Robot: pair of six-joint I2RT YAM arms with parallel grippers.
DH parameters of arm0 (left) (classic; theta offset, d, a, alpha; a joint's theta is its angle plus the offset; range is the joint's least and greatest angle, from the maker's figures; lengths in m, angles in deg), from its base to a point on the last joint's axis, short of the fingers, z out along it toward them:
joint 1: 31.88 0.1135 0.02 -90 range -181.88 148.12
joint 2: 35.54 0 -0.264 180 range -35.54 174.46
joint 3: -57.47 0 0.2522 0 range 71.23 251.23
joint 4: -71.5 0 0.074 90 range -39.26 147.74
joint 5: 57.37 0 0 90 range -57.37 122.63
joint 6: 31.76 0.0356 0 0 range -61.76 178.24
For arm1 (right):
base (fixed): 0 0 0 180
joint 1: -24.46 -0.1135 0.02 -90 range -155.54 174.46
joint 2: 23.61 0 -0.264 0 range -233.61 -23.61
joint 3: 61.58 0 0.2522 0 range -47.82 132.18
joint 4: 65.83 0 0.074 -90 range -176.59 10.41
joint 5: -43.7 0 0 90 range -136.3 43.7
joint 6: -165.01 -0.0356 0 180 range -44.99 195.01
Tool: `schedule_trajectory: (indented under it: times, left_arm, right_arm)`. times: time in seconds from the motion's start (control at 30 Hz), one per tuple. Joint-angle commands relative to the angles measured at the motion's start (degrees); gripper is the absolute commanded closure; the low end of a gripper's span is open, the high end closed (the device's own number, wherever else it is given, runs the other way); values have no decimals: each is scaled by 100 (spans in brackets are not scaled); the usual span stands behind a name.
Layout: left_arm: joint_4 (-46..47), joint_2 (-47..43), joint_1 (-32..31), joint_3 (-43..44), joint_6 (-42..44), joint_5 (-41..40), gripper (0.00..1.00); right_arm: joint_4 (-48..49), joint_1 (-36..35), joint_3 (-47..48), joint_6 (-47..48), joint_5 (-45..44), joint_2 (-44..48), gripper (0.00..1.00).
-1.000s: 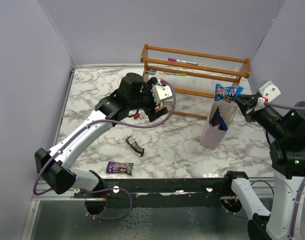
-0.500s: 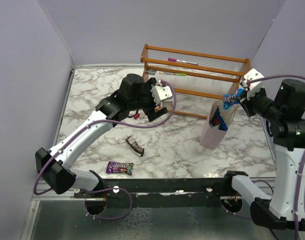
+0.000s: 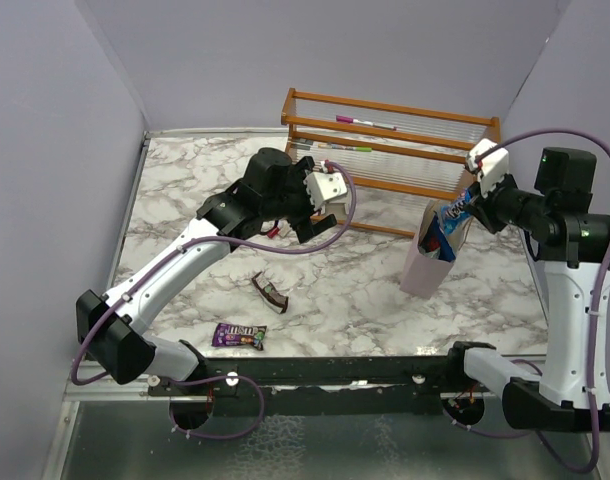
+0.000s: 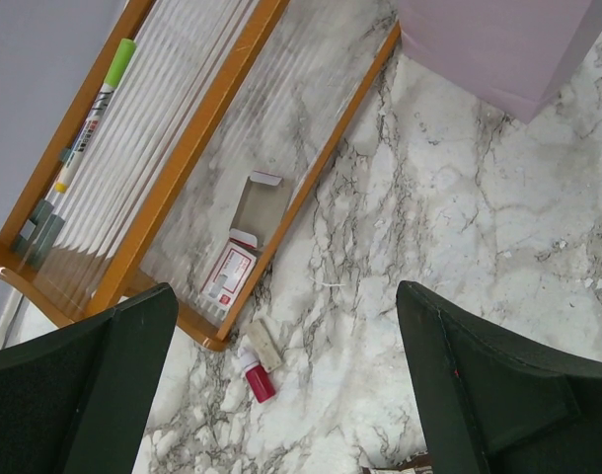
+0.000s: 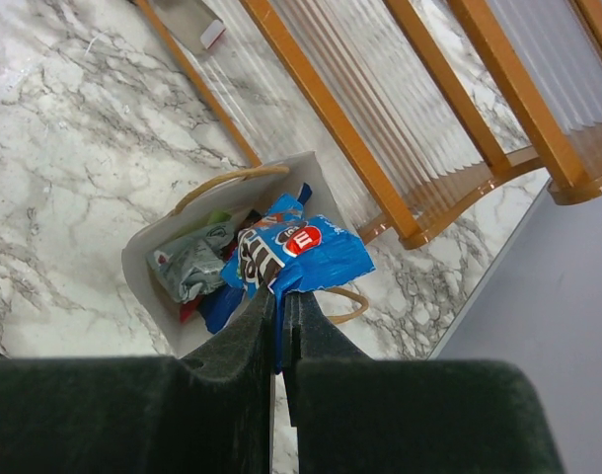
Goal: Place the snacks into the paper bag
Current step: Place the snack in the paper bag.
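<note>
The pale paper bag (image 3: pixel 422 262) stands upright right of centre; in the right wrist view its rim (image 5: pixel 141 237) is open, with several wrapped snacks inside. My right gripper (image 3: pixel 467 205) is shut on a blue packet (image 5: pixel 299 255) and holds it over the bag's mouth. A dark brown bar (image 3: pixel 270 293) and a purple packet (image 3: pixel 239 335) lie on the marble in front of the left arm. My left gripper (image 3: pixel 318 208) is open and empty, hovering near the rack's left end, with nothing between its fingers (image 4: pixel 498 395).
A wooden rack with clear shelves (image 3: pixel 390 150) stands at the back, holding pens and a white card (image 4: pixel 227 274). A tiny red cylinder (image 4: pixel 255 375) and a small beige piece (image 4: pixel 263 345) lie by its corner. Purple walls close three sides.
My right gripper has sunk and tipped down, bringing the blue packet lower at the bag's mouth. The left arm has barely moved.
</note>
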Motion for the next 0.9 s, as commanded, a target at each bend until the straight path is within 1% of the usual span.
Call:
schedule_trajectory:
  times: [0.0, 0.37, 0.87]
  left_arm:
    - [31, 37, 0, 48, 22, -122, 4]
    - [79, 20, -5, -11, 22, -122, 4]
    - [70, -3, -6, -10, 100, -115, 4]
  right_arm:
    - [-145, 30, -120, 125, 192, -60, 99]
    - [206, 23, -891, 77, 669, -89, 99]
    - [651, 21, -1351, -91, 812, -142, 98]
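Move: Below the right hand, which pinches the blue snack packet by its end, the paper bag's open mouth is centred about 10 cm down, 4 cm to the left and 1 cm ahead. Snacks already packed lie some 6 cm beneath that mouth. The wooden rack's middle is roughly 17 cm ahead of the right hand and 13 cm left. From the idle left hand the mouth is about 22 cm right, 4 cm back and 5 cm lower. Sinking about 7 cm and easing slightly left, the right hand lowers the blue snack packet into the open mouth of the paper bag. The fingers tip about 10 degrees further down on the way and stay shut, still pinching the packet's end. ##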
